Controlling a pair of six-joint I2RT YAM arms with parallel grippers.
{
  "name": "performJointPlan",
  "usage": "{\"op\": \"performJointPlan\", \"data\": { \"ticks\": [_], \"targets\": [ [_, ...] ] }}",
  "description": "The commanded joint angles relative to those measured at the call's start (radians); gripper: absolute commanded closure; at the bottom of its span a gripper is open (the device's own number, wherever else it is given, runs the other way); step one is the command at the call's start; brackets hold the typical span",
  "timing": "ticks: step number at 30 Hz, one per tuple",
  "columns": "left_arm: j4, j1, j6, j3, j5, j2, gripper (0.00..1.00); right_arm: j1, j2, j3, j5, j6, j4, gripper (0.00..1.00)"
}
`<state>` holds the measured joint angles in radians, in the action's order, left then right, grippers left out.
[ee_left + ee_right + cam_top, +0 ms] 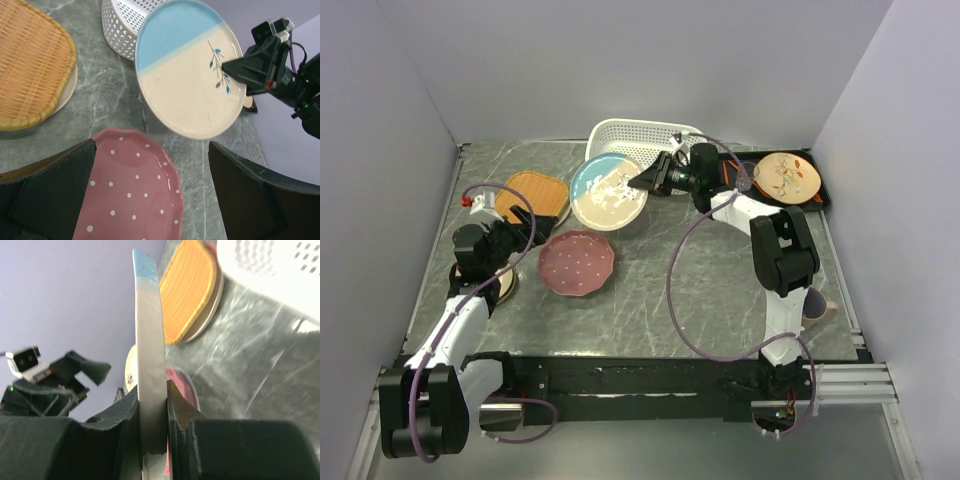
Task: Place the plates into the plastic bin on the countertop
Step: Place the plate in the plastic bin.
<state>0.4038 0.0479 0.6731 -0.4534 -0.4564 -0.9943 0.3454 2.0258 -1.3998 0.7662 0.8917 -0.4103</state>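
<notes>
My right gripper (648, 180) is shut on the right rim of the pale blue-cream plate (608, 193), which hangs tilted above the countertop (650, 290) just in front of the white plastic bin (638, 139). In the right wrist view the plate (149, 340) is edge-on, pinched between both fingers (180, 405). The left wrist view shows its leaf sprig face (190, 70) and the right gripper (235, 67) on its rim. My left gripper (151, 150) stands open above the speckled pink plate (130, 190) and holds nothing. The orange plate (538, 193) lies at the back left.
At the back right a flat black tray (823, 190) carries a cream plate with red-orange leaf marks (787, 177). A tan plate (506, 288) lies partly under my left arm. Walls close in the left, back and right sides.
</notes>
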Motion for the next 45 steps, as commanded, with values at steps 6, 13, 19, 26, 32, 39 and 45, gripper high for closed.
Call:
{"op": "performJointPlan", "data": {
  "ticks": [6, 13, 19, 26, 32, 39, 45],
  "targets": [
    [0.098, -0.005, 0.000, -0.011, -0.080, -0.040, 0.01, -0.054, 0.070, -0.211, -0.024, 0.053, -0.081, 1.00],
    [0.130, -0.003, 0.019, -0.008, -0.107, -0.064, 0.01, -0.083, 0.134, -0.338, -0.053, 0.061, -0.027, 1.00],
    [0.158, -0.003, 0.031, 0.001, -0.113, -0.075, 0.01, -0.106, 0.181, -0.444, -0.071, 0.085, 0.008, 1.00],
    [0.185, -0.003, 0.042, 0.002, -0.136, -0.102, 0.01, -0.125, 0.232, -0.563, -0.113, 0.081, 0.088, 1.00],
    [0.210, -0.003, 0.054, 0.005, -0.145, -0.110, 0.01, -0.135, 0.269, -0.631, -0.163, 0.082, 0.126, 1.00],
    [0.260, -0.003, 0.083, 0.016, -0.172, -0.139, 0.01, -0.138, 0.307, -0.699, -0.214, 0.090, 0.156, 1.00],
    [0.303, -0.003, 0.102, 0.030, -0.180, -0.150, 0.01, -0.143, 0.343, -0.752, -0.229, 0.095, 0.175, 1.00]
  ]
}}
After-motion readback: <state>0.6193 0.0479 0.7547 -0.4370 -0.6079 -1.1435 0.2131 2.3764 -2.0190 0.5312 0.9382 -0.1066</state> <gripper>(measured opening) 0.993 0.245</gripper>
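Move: The right hand already pinches the right rim of the cream-and-blue plate. The plastic bin's middle lies about 17 cm ahead of it, 3 cm to its right and some 12 cm below; the pink plate is about 17 cm back and 17 cm left, the wicker tray roughly 30 cm left and 2 cm ahead. From the left hand the bin is about 28 cm ahead and 30 cm to the right. Forward and somewhat to its right, about 17 cm in all, the right hand carries the tilted plate from in front of the bin to over it, turning clockwise some 20 degrees on the way. Its height dips slightly, lifts about 3 cm as it travels, then sinks back to where it began, slowing; the fingers keep their pinch on the rim. ##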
